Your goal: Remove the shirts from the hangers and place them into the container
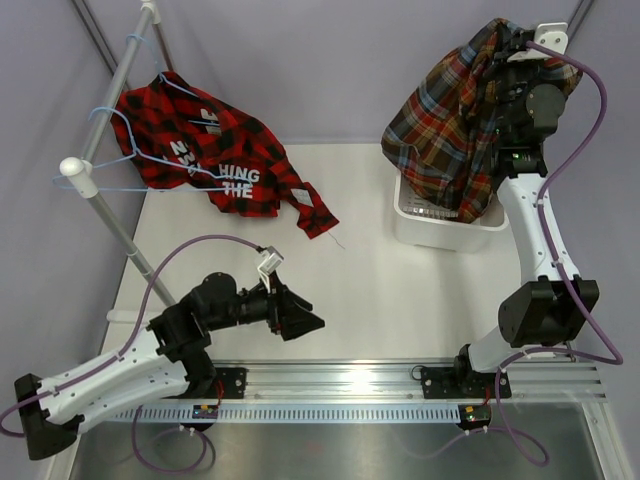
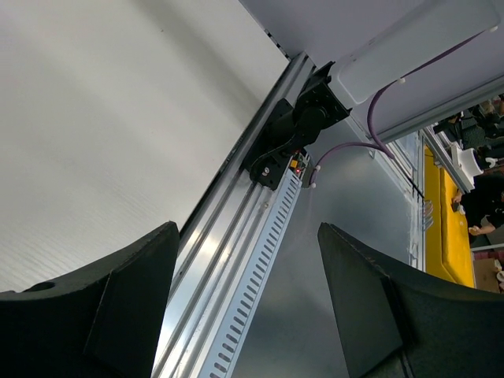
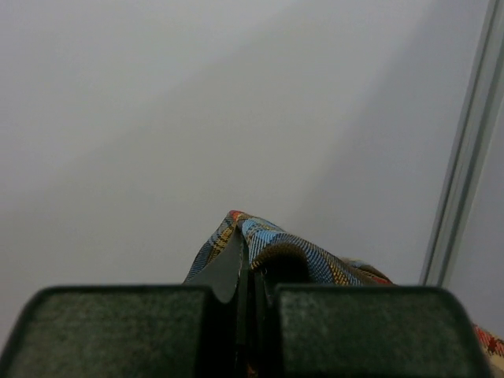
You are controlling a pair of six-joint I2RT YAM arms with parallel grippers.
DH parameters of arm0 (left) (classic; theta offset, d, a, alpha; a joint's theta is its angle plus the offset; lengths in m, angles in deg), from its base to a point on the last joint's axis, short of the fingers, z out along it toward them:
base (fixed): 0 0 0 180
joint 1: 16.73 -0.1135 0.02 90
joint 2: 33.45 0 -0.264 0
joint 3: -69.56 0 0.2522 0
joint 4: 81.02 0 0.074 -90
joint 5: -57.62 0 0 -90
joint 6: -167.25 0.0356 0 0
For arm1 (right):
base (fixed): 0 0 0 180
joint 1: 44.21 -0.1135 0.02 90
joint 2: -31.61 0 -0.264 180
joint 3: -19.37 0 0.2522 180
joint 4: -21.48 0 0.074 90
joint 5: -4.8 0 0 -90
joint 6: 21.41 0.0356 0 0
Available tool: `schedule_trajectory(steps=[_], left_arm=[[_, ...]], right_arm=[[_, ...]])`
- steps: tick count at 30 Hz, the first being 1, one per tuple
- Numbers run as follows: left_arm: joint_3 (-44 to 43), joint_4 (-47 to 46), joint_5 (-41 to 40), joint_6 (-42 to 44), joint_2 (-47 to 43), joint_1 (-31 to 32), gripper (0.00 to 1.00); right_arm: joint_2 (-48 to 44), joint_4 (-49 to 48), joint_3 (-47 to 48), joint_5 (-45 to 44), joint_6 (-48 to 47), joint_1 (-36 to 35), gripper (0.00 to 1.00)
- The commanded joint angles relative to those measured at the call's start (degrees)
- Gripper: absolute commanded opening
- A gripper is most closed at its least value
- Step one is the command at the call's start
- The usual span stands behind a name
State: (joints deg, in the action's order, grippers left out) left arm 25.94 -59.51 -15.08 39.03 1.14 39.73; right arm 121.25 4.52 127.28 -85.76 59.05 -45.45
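A red-and-black check shirt [image 1: 215,160] with white lettering hangs from a light-blue hanger [image 1: 118,150] at the back left, its lower end lying on the table. A second hanger [image 1: 165,85] sits higher on the rack. My right gripper [image 1: 505,40] is raised at the back right and shut on the multicolour plaid shirt [image 1: 445,130], which dangles down over the white container [image 1: 425,228]. In the right wrist view the plaid fabric [image 3: 295,248] is pinched between the jaws of that gripper [image 3: 250,264]. My left gripper [image 1: 305,322] hovers low near the front left, open and empty [image 2: 246,236].
The white-and-grey rack pole [image 1: 115,80] slants along the left side, with a white end cap [image 1: 75,172]. An aluminium rail [image 1: 400,385] with the arm bases runs along the near edge; the left wrist view looks along this rail [image 2: 228,252]. A frame post [image 3: 465,157] stands behind the right gripper.
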Motion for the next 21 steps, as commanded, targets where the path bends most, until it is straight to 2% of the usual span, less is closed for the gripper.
schedule_trajectory(steps=[1,8,9,14,17,20,21], left_arm=[[-1.33,-2.82,-0.95,-1.77,-1.1,0.22,0.76],[-0.72,-3.35,-2.71,-2.3,-3.83,0.22,0.76],[-0.63,-3.27,-2.88,-2.3,-3.91,0.22,0.76],[-1.16,-2.83,-2.8,-1.86,-4.0,0.22,0.76],[-1.77,-1.51,-3.15,-1.42,-4.27,0.22,0.76],[-1.86,-0.37,-3.41,-1.42,-5.05,0.22,0.76],[-1.86,0.07,-3.5,-1.51,-5.23,0.22,0.76]], right_arm=[[-2.28,0.83,0.77,2.57,9.17,-0.26,0.0],[0.53,8.03,12.53,13.29,10.51,-1.4,0.0],[1.49,9.52,15.77,13.21,10.59,-1.4,0.0],[3.86,10.5,19.57,14.18,12.44,-1.49,0.0],[3.26,9.2,17.31,12.25,12.79,-2.02,0.0],[0.2,5.77,10.2,9.27,11.74,-2.45,0.0],[-0.87,3.15,5.13,8.21,11.3,-2.46,0.0]])
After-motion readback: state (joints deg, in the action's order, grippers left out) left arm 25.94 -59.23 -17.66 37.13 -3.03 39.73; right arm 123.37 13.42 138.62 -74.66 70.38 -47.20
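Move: The right hand already holds the plaid shirt high up; the container's middle lies some 50 cm below it, about 4 cm ahead and 1 cm to the left. The shirt's hanging body is about 25 cm below and 8 cm left, level front to back. The red-and-black shirt hangs about 60 cm left, level front to back, 40 cm lower. From the left hand the container lies about 44 cm ahead, 37 cm right and 15 cm below. Leftward and high above the container, the right hand swings the plaid shirt across by about 5 cm, turning counter-clockwise some 15 degrees. On the way it dips slightly, lifts sharply while easing back a little, then starts down again, fingers shut on the cloth throughout. The left hand, open and empty, rises about 2 cm. ##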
